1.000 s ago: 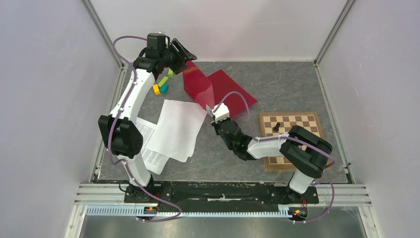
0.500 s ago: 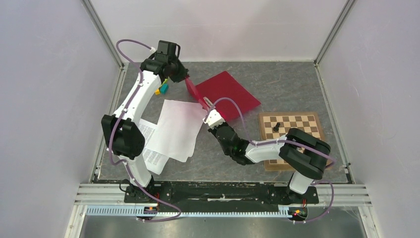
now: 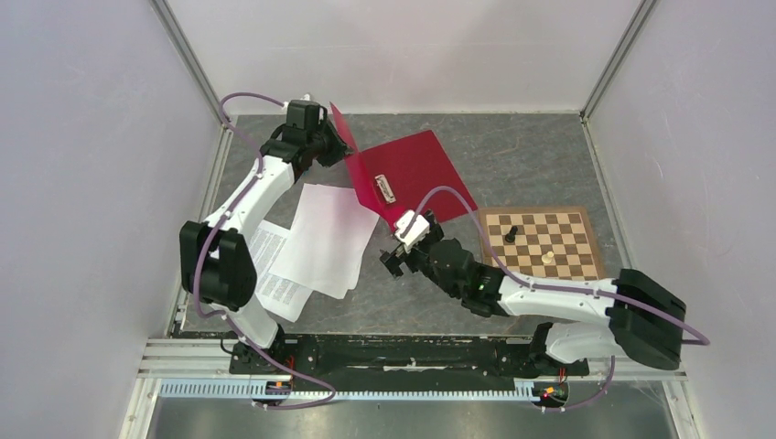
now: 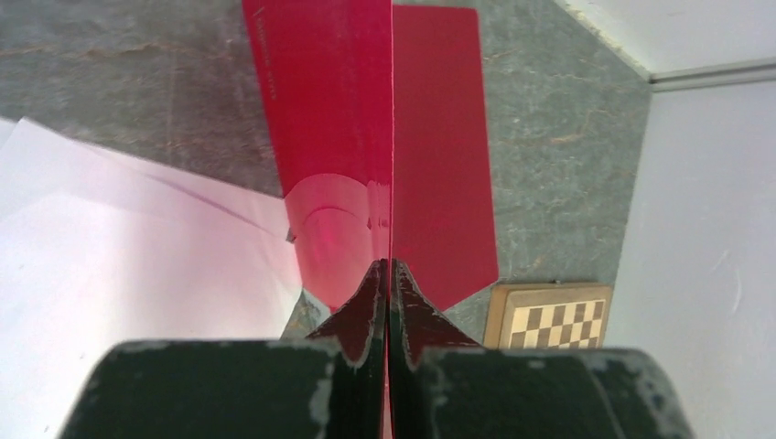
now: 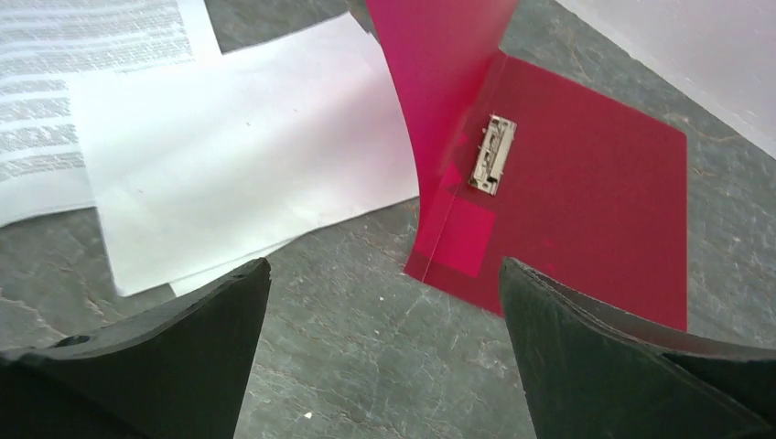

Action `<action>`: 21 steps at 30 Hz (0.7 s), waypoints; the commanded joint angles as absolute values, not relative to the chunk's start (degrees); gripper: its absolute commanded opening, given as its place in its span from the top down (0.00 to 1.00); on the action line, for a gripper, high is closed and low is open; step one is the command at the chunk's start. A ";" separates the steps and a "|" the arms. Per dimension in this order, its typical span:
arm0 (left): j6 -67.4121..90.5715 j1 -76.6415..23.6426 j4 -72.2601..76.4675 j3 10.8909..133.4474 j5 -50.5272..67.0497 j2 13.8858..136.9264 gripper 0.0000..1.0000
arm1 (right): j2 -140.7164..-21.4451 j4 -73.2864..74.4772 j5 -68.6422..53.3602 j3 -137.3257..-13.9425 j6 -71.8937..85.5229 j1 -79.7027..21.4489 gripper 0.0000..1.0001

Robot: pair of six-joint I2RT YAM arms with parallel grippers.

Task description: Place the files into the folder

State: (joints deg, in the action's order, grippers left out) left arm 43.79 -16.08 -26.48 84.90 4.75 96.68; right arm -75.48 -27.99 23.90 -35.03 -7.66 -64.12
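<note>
The red folder (image 3: 430, 165) lies open at the back of the table, with its metal clip (image 3: 384, 189) showing inside. My left gripper (image 3: 340, 144) is shut on the edge of the folder's front cover (image 4: 329, 137) and holds it upright above the back cover (image 4: 444, 165); the jaws (image 4: 387, 274) pinch the thin sheet. The files (image 3: 325, 238), white sheets, lie left of the folder, with a printed sheet (image 3: 274, 270) partly under them. My right gripper (image 3: 393, 256) hangs open over bare table just in front of the folder (image 5: 586, 183), between it and the files (image 5: 247, 137), holding nothing.
A brown chessboard (image 3: 567, 229) lies to the right with a dark piece (image 3: 511, 233) and a pale piece (image 3: 546, 259) on it. Metal frame posts and white walls close in the table's back and sides.
My left gripper closed on the folder's cover and now holds it upright. My right gripper let go of the folder, opened wide and drew back toward the near side.
</note>
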 commanded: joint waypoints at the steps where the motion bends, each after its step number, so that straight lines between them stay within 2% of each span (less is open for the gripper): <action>1: 40.95 -15.00 -10.99 80.61 11.50 94.13 0.98 | -71.89 -19.01 18.92 -38.77 -4.24 -62.24 0.02; 5: 39.95 -13.14 -2.98 78.70 18.87 96.09 0.98 | -71.69 -13.00 16.39 -43.58 -0.49 -56.73 0.02; 9: 45.16 -10.77 9.69 73.57 25.31 98.16 0.98 | -71.23 -11.66 8.90 -45.20 5.56 -49.02 0.02; 12: 47.22 -10.54 13.04 74.56 28.85 101.91 0.98 | -72.59 -9.89 4.94 -47.38 8.59 -44.10 0.02; 18: 42.76 -10.29 -0.45 82.22 29.15 108.71 0.98 | -78.23 -5.00 2.82 -52.99 13.72 -37.90 0.02; 21: 36.84 -9.62 -12.10 86.63 27.58 109.34 0.98 | -81.19 -2.74 3.41 -55.15 14.59 -35.74 0.02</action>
State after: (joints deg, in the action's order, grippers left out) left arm 44.29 -10.31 -0.71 80.16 26.11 109.06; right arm -77.95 -6.72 5.08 -51.03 11.03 -38.04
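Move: My left fingers are shut on the free edge of the red folder's raised cover; the folder's flat panel is centred about 9 cm ahead, 17 cm right and 24 cm below, its metal clip 6 cm ahead and 6 cm right. From my open, empty right hand the panel's middle is roughly 28 cm ahead, 5 cm right and 19 cm below; the clip is some 26 cm ahead and 5 cm left, the blank papers about 10 cm ahead and 19 cm left. Keeping my pinch on the cover's edge, I take my left hand forward about 5 cm, drifting a little right, first nearly level and then sinking, while that wrist rolls some 15 degrees and turns clockwise. My right hand, fingers wide open, goes forward and right about 12 cm towards the folder's flat panel, slightly higher, tipping its fingers down and swinging clockwise. ##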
